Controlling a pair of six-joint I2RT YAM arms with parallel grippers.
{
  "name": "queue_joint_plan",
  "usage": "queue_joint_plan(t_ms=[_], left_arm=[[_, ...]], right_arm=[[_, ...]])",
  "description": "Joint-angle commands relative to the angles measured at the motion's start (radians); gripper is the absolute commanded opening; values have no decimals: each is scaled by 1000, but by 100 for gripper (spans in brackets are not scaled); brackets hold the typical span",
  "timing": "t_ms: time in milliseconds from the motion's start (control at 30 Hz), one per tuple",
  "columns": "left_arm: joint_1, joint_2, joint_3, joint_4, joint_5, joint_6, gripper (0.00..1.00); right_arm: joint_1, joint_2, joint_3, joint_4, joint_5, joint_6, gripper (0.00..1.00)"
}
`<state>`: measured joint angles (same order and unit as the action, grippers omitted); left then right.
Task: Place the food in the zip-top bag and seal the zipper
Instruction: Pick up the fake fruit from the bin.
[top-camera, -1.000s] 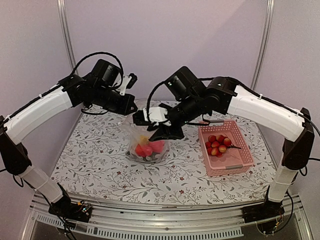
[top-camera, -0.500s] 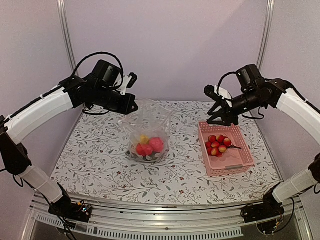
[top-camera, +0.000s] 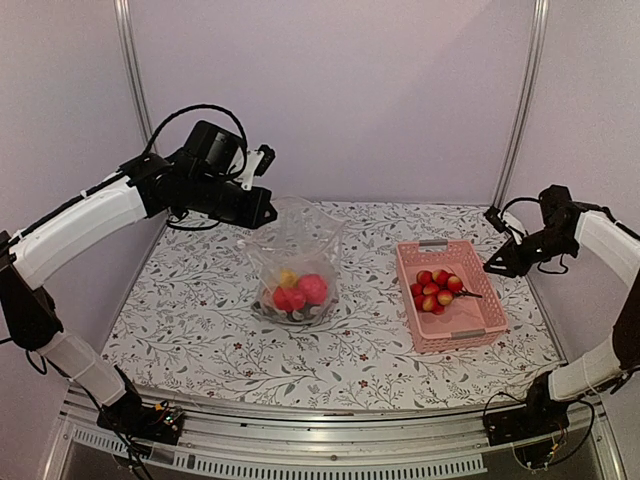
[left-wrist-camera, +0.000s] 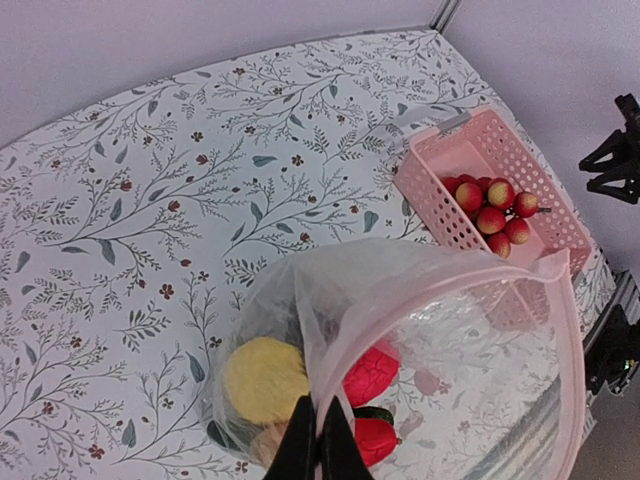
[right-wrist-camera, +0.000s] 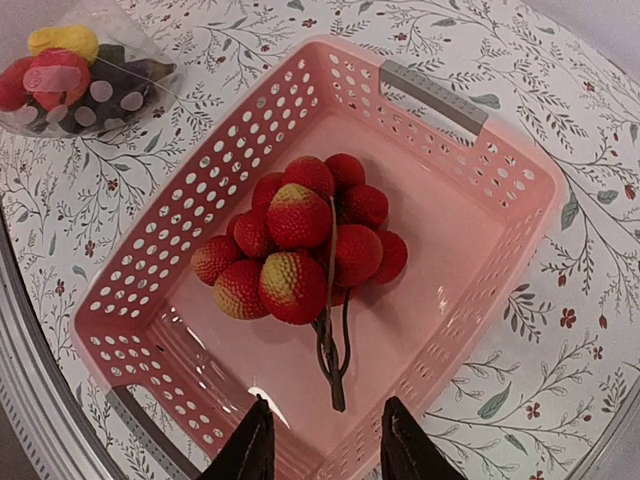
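Observation:
The clear zip-top bag (top-camera: 296, 262) stands near the table's middle, its mouth held up. My left gripper (top-camera: 268, 214) is shut on the mouth edge. In the left wrist view its fingertips (left-wrist-camera: 320, 442) pinch the zipper strip (left-wrist-camera: 400, 298). Food lies in the bag: a yellow piece (left-wrist-camera: 263, 378), red pieces (left-wrist-camera: 372, 374) and a dark green piece (left-wrist-camera: 376, 413). A bunch of small red fruits (top-camera: 438, 289) on a dark stem lies in the pink basket (top-camera: 470, 336). My right gripper (top-camera: 497, 266) hangs open and empty past the basket's right side, above the bunch (right-wrist-camera: 300, 250) in its wrist view.
The pink basket (right-wrist-camera: 470, 190) has grey handles at both short ends and sits right of the bag (right-wrist-camera: 80, 75). The floral tablecloth (top-camera: 200, 320) covers the table. Metal frame posts (top-camera: 520, 100) stand at the back corners.
My right arm has swung away from the bag, over the basket, out to the table's right edge. The left arm and the bag have stayed put.

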<state>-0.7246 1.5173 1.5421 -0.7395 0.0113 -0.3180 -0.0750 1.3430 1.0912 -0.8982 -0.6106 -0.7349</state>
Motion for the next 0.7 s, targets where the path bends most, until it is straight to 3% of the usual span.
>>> queue_joint_plan(t_ms=[0,233,467,667], left_arm=[[-6,-23,-16,20,-7,-3,0],[-6,-31,-29,27,-8,-12,0],[-5,-21,-31,31,-3,-16,0],[-6,-15,-30,31,-1,-18,0]], right_arm=[[-40,28,-61,70,56,-18,36],[-40,30,-134,136,109,-29,38],[-36,59,-139,66,43,-112,40],[-13,90,-154,72,97,-124,37]])
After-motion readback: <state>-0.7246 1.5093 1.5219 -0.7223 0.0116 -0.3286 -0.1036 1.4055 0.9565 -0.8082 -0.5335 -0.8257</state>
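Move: The bunch of red fake fruit lies in the bin, some 4 cm ahead of the right hand, 8 cm to its left and 13 cm below, its stems towards the hand. The bin's middle is about 3 cm ahead and 4 cm left; the bag of food stands roughly 36 cm left, 4 cm ahead. From the left hand the bunch is about 33 cm right, 1 cm ahead and 23 cm below. The right hand sinks about 6 cm towards the bunch, easing 2 cm right, fingers still part open, touching nothing. ##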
